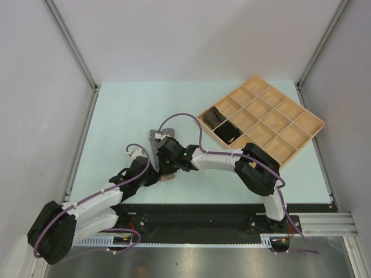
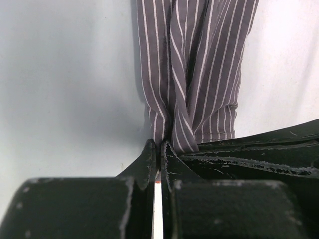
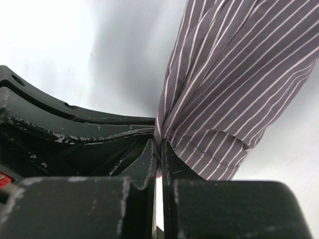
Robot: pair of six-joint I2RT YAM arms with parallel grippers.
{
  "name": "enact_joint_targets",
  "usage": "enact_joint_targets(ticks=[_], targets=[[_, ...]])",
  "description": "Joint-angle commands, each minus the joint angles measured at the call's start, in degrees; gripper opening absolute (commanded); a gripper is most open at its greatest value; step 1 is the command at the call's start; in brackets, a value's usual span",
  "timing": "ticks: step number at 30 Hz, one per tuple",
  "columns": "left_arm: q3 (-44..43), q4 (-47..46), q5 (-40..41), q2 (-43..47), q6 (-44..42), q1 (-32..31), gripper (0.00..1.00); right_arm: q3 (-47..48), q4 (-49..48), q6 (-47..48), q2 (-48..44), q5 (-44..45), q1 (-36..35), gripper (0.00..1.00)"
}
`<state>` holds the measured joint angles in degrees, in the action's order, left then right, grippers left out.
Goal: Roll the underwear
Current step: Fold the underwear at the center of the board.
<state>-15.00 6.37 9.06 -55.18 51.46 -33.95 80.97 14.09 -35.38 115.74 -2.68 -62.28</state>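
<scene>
A grey-purple underwear [image 2: 192, 69] with thin white stripes lies folded into a long strip on the table, and both grippers pinch its near end. My left gripper [image 2: 159, 149] is shut on that end's left corner; my right gripper [image 3: 160, 147] is shut on the same end of the underwear [image 3: 234, 84]. In the top view the two grippers, left [image 1: 161, 175] and right [image 1: 164, 157], meet close together over the strip [image 1: 155, 138], which they mostly hide. Two dark underwear, one [image 1: 212, 117] and another [image 1: 230, 133], sit in neighbouring compartments of the wooden tray [image 1: 316, 124].
The tray with its several compartments stands at the back right of the pale table [image 1: 122, 116]. Grey walls and metal rails [image 1: 81, 145] close in the table's left, right and far sides. The right arm's elbow [image 1: 255, 168] hangs just in front of the tray.
</scene>
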Motion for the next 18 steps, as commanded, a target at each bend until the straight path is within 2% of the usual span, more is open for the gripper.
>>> enact_joint_targets(ticks=[1,4,5,7,10,13,18], targets=[[1.12,0.31,1.22,0.51,-0.49,0.03,0.00,0.24,-3.89,-1.10,0.71,-2.68,-0.21,0.00],[1.12,0.49,1.31,0.95,-0.49,0.03,0.00,0.51,-3.10,-1.27,1.59,-2.86,0.14,0.00],[1.12,0.57,1.31,1.04,-0.49,0.03,0.00,0.07,-3.19,-1.27,1.68,-3.12,0.32,0.04],[1.21,0.66,1.31,1.21,-0.49,0.12,0.00,-0.63,-3.71,-1.71,0.89,-3.56,0.84,0.22],[1.38,1.10,1.40,1.30,-0.40,0.12,0.00,-3.09,-6.69,-1.89,-1.47,-4.70,1.98,0.42],[1.56,1.27,1.40,2.09,-0.22,0.03,0.00,-4.77,-9.16,-1.63,-2.89,-7.77,3.65,0.52],[1.56,1.89,1.49,3.06,-0.22,0.12,0.00,-8.10,-14.34,-2.50,-6.14,-14.80,7.17,0.57]])
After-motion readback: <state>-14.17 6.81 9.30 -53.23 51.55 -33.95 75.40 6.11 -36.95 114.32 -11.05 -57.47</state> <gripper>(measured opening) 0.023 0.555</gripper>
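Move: The right gripper holds the underwear's right near corner between its finger pads, folded across to the left near corner, which the left gripper pinches about 2 cm to its left and 1 cm back. The folded underwear's middle is roughly 8 cm ahead of the right hand, straight out; the black underwear in the box lies some 17 cm ahead and 24 cm to its right. From the left hand, the corner in the right fingers is about 2 cm right, 1 cm ahead. Open the right gripper to a bit over half and let go of the corner right beside the left gripper. As the fingers part, dip them under a centimetre and bring them back up, easing forward about 1.5 cm and slightly right, with a small tilt of the wrist. Keep the left gripper shut on its corner, holding still. ##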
